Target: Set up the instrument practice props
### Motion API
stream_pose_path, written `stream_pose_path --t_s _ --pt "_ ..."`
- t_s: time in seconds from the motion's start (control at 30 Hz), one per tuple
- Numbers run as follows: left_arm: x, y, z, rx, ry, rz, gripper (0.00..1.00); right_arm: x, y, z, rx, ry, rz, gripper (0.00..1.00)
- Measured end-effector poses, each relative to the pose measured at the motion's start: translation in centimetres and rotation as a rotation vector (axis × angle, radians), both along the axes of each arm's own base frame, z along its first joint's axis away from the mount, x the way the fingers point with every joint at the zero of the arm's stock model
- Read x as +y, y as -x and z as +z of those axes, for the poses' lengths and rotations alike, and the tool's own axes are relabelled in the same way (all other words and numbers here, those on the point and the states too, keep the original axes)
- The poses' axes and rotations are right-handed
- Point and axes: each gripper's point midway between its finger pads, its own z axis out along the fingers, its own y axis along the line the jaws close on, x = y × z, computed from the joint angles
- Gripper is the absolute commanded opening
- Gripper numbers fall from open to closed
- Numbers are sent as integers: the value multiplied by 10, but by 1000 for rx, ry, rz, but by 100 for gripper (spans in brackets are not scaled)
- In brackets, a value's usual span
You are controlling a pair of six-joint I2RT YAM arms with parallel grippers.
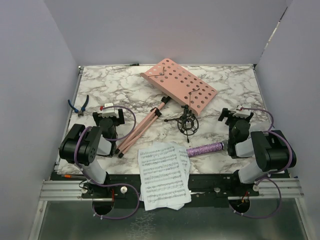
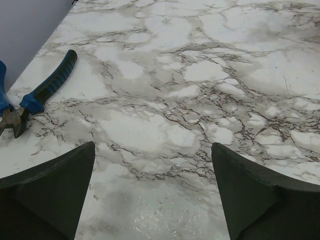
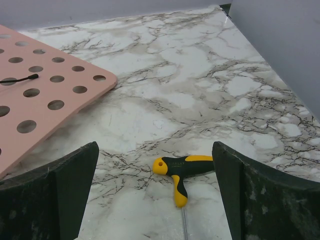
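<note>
The pink perforated music stand (image 1: 180, 85) lies flat at the back middle of the table, its folded tripod legs (image 1: 145, 125) pointing toward the front left. Its tray edge also shows in the right wrist view (image 3: 50, 100). The small black tripod shock-mount (image 1: 187, 124) stands just in front of it. The glittery purple microphone (image 1: 205, 149) lies nearer the front. White sheet-music pages (image 1: 164, 172) overhang the front edge. My left gripper (image 1: 111, 114) (image 2: 153, 150) is open over bare marble. My right gripper (image 1: 236, 115) (image 3: 155, 150) is open and holds nothing.
Blue-handled pliers (image 1: 79, 105) (image 2: 47, 87) lie at the left edge of the marble table (image 1: 125, 85). A yellow-and-black T-handle screwdriver (image 3: 182, 170) lies on the marble below my right gripper. Grey walls enclose the left, back and right sides.
</note>
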Motion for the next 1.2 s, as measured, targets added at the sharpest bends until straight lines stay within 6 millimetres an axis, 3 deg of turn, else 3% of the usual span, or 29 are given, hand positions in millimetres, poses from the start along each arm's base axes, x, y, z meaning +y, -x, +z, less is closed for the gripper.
stream_pose_path --t_s 0.6,0.67,0.77,0.83,0.9,1.0,1.07,1.13,1.2 --pt "1 -3 3 45 -1 12 99 0 0 0 0 0 0 100" --pt "1 -14 21 67 28 37 99 0 0 0 -1 0 0 100" --pt "-4 -48 82 56 125 78 99 -1 5 7 -11 3 -3 100" --pt "-10 -63 116 46 186 78 99 -2 9 26 -28 -16 -13 100" --pt "-20 -68 129 56 249 50 99 -3 5 66 -68 -81 -34 100" --pt "-38 -59 108 160 334 -6 99 0 -7 142 -147 -177 -37 100" --pt "-54 -45 79 280 395 -55 99 2 -7 175 -161 -232 -35 100" --pt "-64 -34 62 358 436 -86 99 4 -2 184 -138 -282 -38 100" --pt "-71 -28 57 395 462 -109 99 6 7 170 -76 -319 -48 100"
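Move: The folded tripod's black joint lies about 25 cm right of the left hand, level ahead and some 9 cm below; blue pliers sit 17 cm to the hand's left and 4 cm ahead, the pink plate's middle 39 cm right and 16 ahead. From the right hand, that plate is some 15 cm ahead and 29 left, the screwdriver handle almost straight below, and the microphone 17 cm back and 10 left. Left hand rises, dips, swings 7 cm right towards the tripod joint, tipping down; right rises 17 cm. ##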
